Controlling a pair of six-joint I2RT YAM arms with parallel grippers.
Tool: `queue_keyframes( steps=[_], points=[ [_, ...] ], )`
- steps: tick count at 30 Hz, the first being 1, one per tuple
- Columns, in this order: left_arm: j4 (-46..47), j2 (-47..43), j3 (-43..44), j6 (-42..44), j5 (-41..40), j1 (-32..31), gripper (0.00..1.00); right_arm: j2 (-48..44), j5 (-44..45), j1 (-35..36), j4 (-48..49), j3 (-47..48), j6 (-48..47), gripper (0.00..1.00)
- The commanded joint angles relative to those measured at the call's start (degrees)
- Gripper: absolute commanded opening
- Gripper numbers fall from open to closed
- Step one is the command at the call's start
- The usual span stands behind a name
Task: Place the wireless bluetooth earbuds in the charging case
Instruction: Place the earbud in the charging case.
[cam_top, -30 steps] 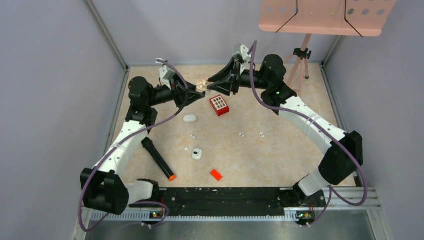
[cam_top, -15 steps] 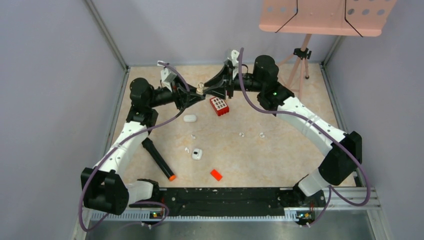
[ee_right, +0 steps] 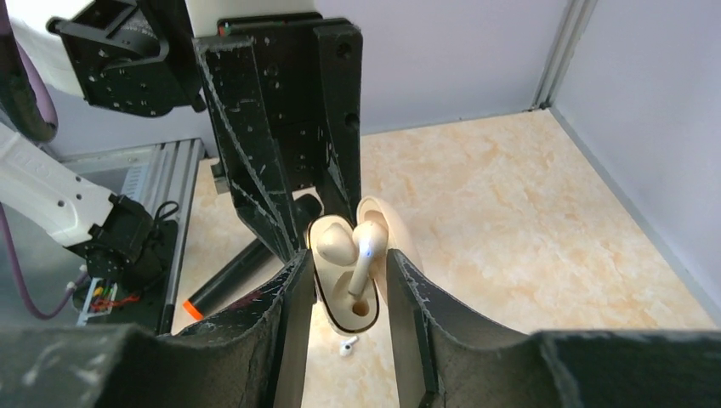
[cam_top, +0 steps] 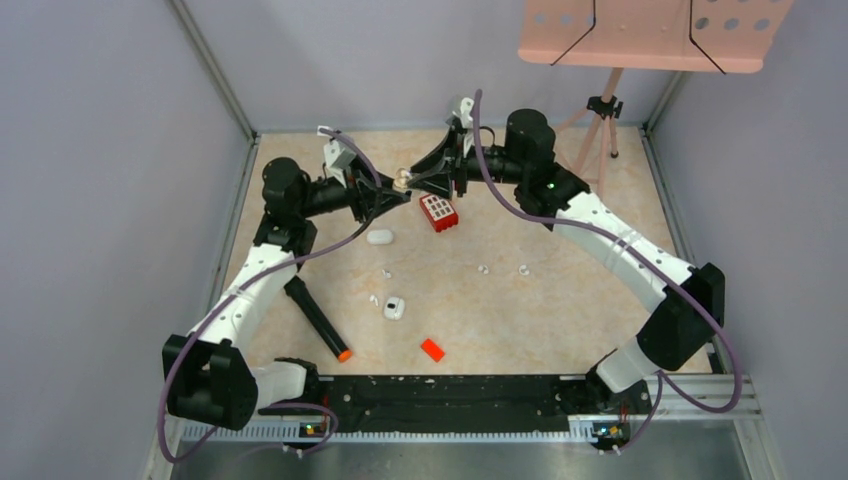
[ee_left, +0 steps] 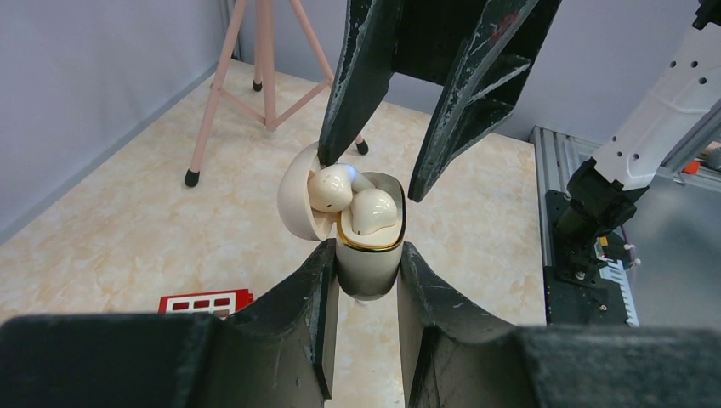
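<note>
The cream charging case (ee_left: 370, 263), gold-rimmed with its lid swung open, is held above the table with my left gripper (ee_left: 367, 246) shut on its body. One earbud (ee_right: 333, 242) sits in its slot. The second earbud (ee_right: 366, 255) stands with its stem tip in the other slot, a blue light lit on it. My right gripper (ee_right: 344, 255) is open, and its fingers (ee_left: 357, 85) straddle the case top and lid without pinching the earbud. Both grippers meet at the back (cam_top: 403, 181). Several tiny loose earbuds (cam_top: 483, 269) lie on the table.
A red block (cam_top: 438, 210) lies just below the grippers. A white oval case (cam_top: 380, 237) and another small white case (cam_top: 394, 308) lie on the table. A black marker (cam_top: 317, 318) and an orange-red chip (cam_top: 432, 349) are nearer the front. A pink tripod stand (cam_top: 603, 110) is at the back right.
My right gripper has moved down slightly over the case held by the left gripper. The left arm has barely shifted.
</note>
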Motion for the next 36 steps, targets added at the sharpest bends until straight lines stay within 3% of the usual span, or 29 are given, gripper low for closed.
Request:
queue_keyframes(
  steps=[1,14,22,29,31,36],
  points=[
    [1.09,-1.89,-0.54,2.03,0.85,-0.27,0.00,-0.05,2.42,0.41,-1.42,4.07,3.36,0.37],
    [0.34,-3.02,-1.50,3.64,2.21,-0.27,0.00,1.91,2.03,0.39,-1.40,2.85,5.53,0.25],
    [0.58,-2.95,-1.59,4.29,2.74,-0.27,0.00,3.06,1.75,0.41,-3.12,2.94,4.74,0.32],
    [0.24,-2.98,-1.91,5.01,2.70,-0.27,0.00,3.51,0.17,0.37,-2.60,2.74,4.94,0.14],
    [0.04,-3.09,-2.10,5.32,2.73,-0.27,0.00,3.66,-0.80,0.18,-1.88,2.65,5.36,0.01],
    [0.37,-3.21,-2.18,4.32,3.44,-0.23,0.00,3.46,-3.07,-2.86,4.60,0.15,12.37,0.00]
  ],
)
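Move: The earbud with the blue light sits in the open case held up by the left hand, about 1 cm ahead, 1 cm left and 1 cm below the right hand point. The other earbud lies roughly 1 cm behind and 1 cm left, also 1 cm below. The red box is on the table some 9 cm ahead, 4 cm right and 30 cm down. From the left hand the blue-lit earbud is 1 cm ahead, 2 cm right and 2 cm above. Right hand sinks about 2 cm, tips 10 degrees and shuts its fingers beside the blue-lit earbud's stem; left follows down. ##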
